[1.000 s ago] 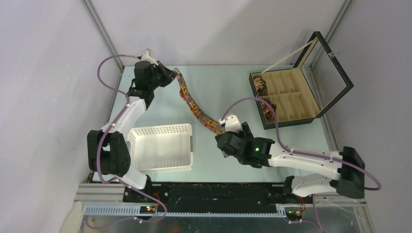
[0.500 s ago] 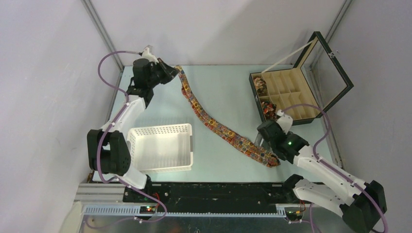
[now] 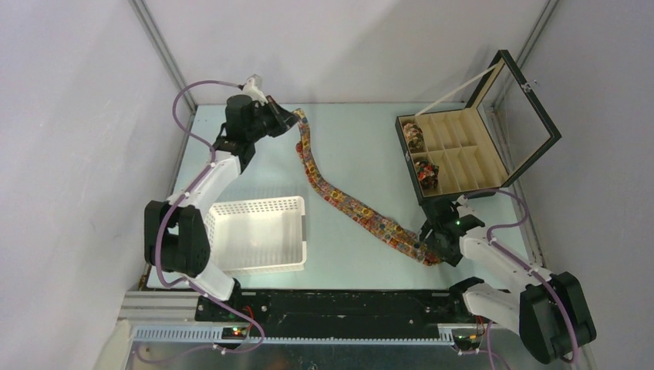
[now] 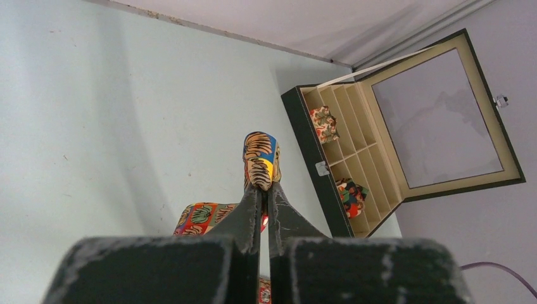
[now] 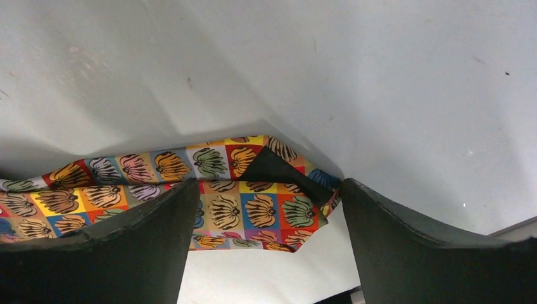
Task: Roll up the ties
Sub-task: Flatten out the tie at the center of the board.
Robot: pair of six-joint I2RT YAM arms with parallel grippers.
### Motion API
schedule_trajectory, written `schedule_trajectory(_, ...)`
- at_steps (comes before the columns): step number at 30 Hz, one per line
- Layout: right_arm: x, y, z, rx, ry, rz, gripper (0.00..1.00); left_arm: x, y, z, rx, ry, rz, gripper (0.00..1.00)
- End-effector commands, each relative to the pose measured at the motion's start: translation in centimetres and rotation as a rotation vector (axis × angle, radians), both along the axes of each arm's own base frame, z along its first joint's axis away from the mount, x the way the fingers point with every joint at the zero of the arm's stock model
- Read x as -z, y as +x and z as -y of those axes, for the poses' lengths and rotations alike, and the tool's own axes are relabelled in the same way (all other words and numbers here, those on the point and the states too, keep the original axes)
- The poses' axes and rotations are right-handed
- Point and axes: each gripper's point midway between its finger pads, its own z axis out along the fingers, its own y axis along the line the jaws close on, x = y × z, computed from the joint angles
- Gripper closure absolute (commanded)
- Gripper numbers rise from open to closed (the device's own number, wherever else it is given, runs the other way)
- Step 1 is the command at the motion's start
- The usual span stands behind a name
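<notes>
One tie [image 3: 347,205], patterned in red, orange and yellow squares, lies stretched diagonally across the table. My left gripper [image 3: 293,122] is shut on its narrow end at the far left. In the left wrist view that end [image 4: 261,157] sticks up past the shut gripper [image 4: 261,187]. My right gripper [image 3: 429,247] hovers open over the wide end at the near right. In the right wrist view the wide end [image 5: 253,212], its tip folded back to show dark lining, lies flat between the spread fingers [image 5: 158,218]. Two rolled ties [image 3: 415,136] [image 3: 426,171] sit in the box.
The black compartmented box [image 3: 463,154] stands open at the far right, its glass lid [image 3: 520,104] raised, just beyond my right gripper. A white perforated basket [image 3: 254,231] sits at the near left beside the left arm.
My right arm has swung from the table's middle to the near right, and the tie's wide end now lies stretched out there. My left gripper has shifted right with the narrow end.
</notes>
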Motion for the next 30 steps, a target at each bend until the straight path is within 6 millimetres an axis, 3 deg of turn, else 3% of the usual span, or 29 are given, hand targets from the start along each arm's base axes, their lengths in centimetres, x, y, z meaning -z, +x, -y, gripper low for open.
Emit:
schedule_trajectory(1,0.7,0.6,-0.4,0.048,0.030,0.017,0.16,-1.7,0.1,0.1,0.019,-0.003,0.062,1.00)
schedule_trajectory(5,1.3,0.1,-0.9,0.044,0.059,-0.014,0.14,-1.7,0.1,0.3,0.028,-0.007,0.061,1.00)
schedule_trajectory(9,1.8,-0.3,-1.7,0.039,0.099,-0.019,0.20,-1.6,0.0,0.2,0.029,-0.002,0.058,1.00)
schedule_trajectory(13,1.4,0.0,-1.8,0.047,0.121,0.023,0.39,-1.4,0.1,0.3,0.031,-0.002,0.053,1.00)
schedule_trajectory(17,0.6,0.3,-1.4,0.046,0.113,0.072,0.69,-1.0,0.2,0.4,0.033,-0.004,0.042,1.00)
schedule_trajectory(19,-0.2,0.7,-1.1,0.043,0.109,0.112,0.90,-0.6,0.4,0.4,0.034,-0.004,0.032,1.00)
schedule_trajectory(21,-1.1,0.8,-0.4,0.050,0.081,0.140,0.98,-0.5,0.3,0.5,0.039,-0.004,0.031,1.00)
schedule_trajectory(26,-5.9,2.1,2.3,0.074,-0.013,0.241,1.00,-0.1,0.2,0.7,0.044,0.010,0.024,1.00)
schedule_trajectory(30,-9.8,1.9,5.4,0.113,-0.102,0.257,1.00,0.8,-0.3,2.0,0.071,0.049,0.011,1.00)
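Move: The tie's near end already lies between the right hand's open fingers, practically at the hand point and barely 1 cm below it. From that hand, the rolled tie in the case's near compartment is some 24 cm ahead and 3 cm left, and the open case's middle about 29 cm ahead and 4 cm right, both a little higher. From the left hand, that near end lies roughly 31 cm back, 40 cm right and 25 cm lower. Staying almost in place just over the board, the right hand first shuts its wide-open fingers fully and pinches the tie's near end. It then rises about 5 cm, drifting slightly right and forward, while the fingertips swing some 10 degrees forward. The left hand keeps its grip on the far end, practically still. ##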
